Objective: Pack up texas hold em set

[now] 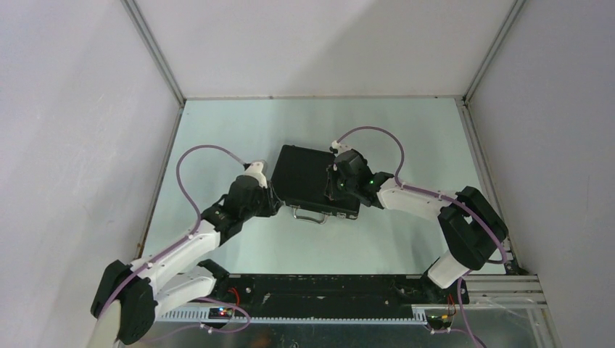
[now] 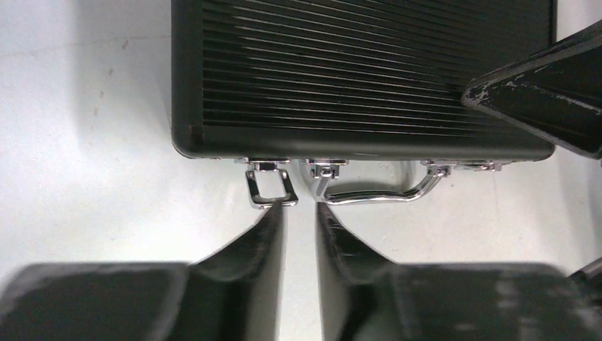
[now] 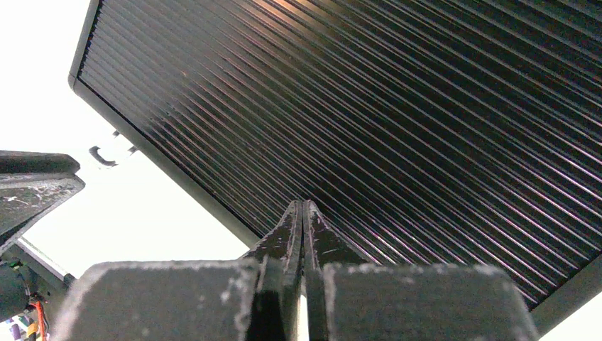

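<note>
The black ribbed briefcase (image 1: 304, 177) of the texas hold em set lies closed and flat on the table, its silver handle (image 1: 310, 215) facing the arms. In the left wrist view my left gripper (image 2: 298, 207) stands at the case's front edge. Its jaws are a narrow gap apart with nothing between them, and the left tip touches the flipped-out silver latch loop (image 2: 270, 188) beside the handle (image 2: 376, 193). My right gripper (image 3: 304, 206) is shut and empty, its tip down on the ribbed lid (image 3: 390, 106) near the right side. Chips, cards, dice and the disc are out of view.
The pale green table (image 1: 239, 138) is walled by white panels on three sides. A black rail with cable trays (image 1: 326, 301) runs along the near edge. A second silver latch (image 2: 468, 167) sits right of the handle. The right gripper's finger (image 2: 546, 92) rests on the lid, inside its edges.
</note>
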Robot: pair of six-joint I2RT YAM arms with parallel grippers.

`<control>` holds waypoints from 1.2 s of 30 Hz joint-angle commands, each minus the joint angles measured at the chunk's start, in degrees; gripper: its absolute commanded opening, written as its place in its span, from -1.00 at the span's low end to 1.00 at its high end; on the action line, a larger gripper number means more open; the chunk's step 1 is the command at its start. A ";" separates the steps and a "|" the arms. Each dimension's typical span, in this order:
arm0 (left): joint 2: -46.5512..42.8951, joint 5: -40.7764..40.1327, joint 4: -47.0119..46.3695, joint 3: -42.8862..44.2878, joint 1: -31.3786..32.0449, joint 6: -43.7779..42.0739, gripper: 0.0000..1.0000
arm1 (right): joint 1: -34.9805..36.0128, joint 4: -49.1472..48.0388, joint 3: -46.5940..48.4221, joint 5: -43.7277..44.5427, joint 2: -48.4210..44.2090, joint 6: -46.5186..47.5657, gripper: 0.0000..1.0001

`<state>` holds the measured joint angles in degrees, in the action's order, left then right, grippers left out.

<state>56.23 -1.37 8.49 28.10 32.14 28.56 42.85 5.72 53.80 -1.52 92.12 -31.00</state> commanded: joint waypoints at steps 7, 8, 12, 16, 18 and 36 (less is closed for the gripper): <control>5.84 -1.69 -1.14 3.15 0.21 0.39 -1.00 | 0.77 8.60 -3.12 -0.23 2.73 0.66 -1.00; 8.09 -1.73 -1.61 2.59 0.25 0.68 -1.00 | 0.88 8.50 -3.09 -0.28 2.72 0.63 -1.00; 11.74 -1.01 -4.08 0.40 0.27 2.43 -1.00 | 1.16 8.66 -3.09 -0.29 2.67 0.58 -1.00; 12.69 -2.45 -8.79 -3.50 0.29 4.23 -1.00 | 1.16 8.59 -3.10 0.01 2.69 0.68 -1.00; 14.34 -4.02 -11.19 -4.55 0.29 4.60 -1.00 | 1.04 8.27 -3.09 -0.12 2.72 0.68 -1.00; -0.36 -6.36 -4.92 -6.05 1.03 8.31 -1.00 | 1.34 8.97 -3.15 0.46 0.70 0.88 -1.00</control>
<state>61.89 -6.50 -0.45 20.86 32.40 35.22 43.24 5.13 53.47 -1.10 91.92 -31.00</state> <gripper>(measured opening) 0.002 0.005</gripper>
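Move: The case's raised left latch is about 3 cm ahead of the left gripper, 1 cm to its right and 5 cm below. The handle is some 9 cm to the gripper's right, level fore and aft and 6 cm lower; the right latch is about 19 cm to its right, also level. For the right gripper, already on the lid, the lid's middle is 5 cm ahead and 3 cm left, that left latch roughly 14 cm left and 3 cm back. Shut the left gripper's part-open fingers while easing about 1 cm forward, then drive the closed tips down some 8 cm along the case front to fold the left latch down, drifting slightly left. Rise about 3 cm again afterwards. Keep the right gripper's closed fingertips resting still on the lid throughout. ##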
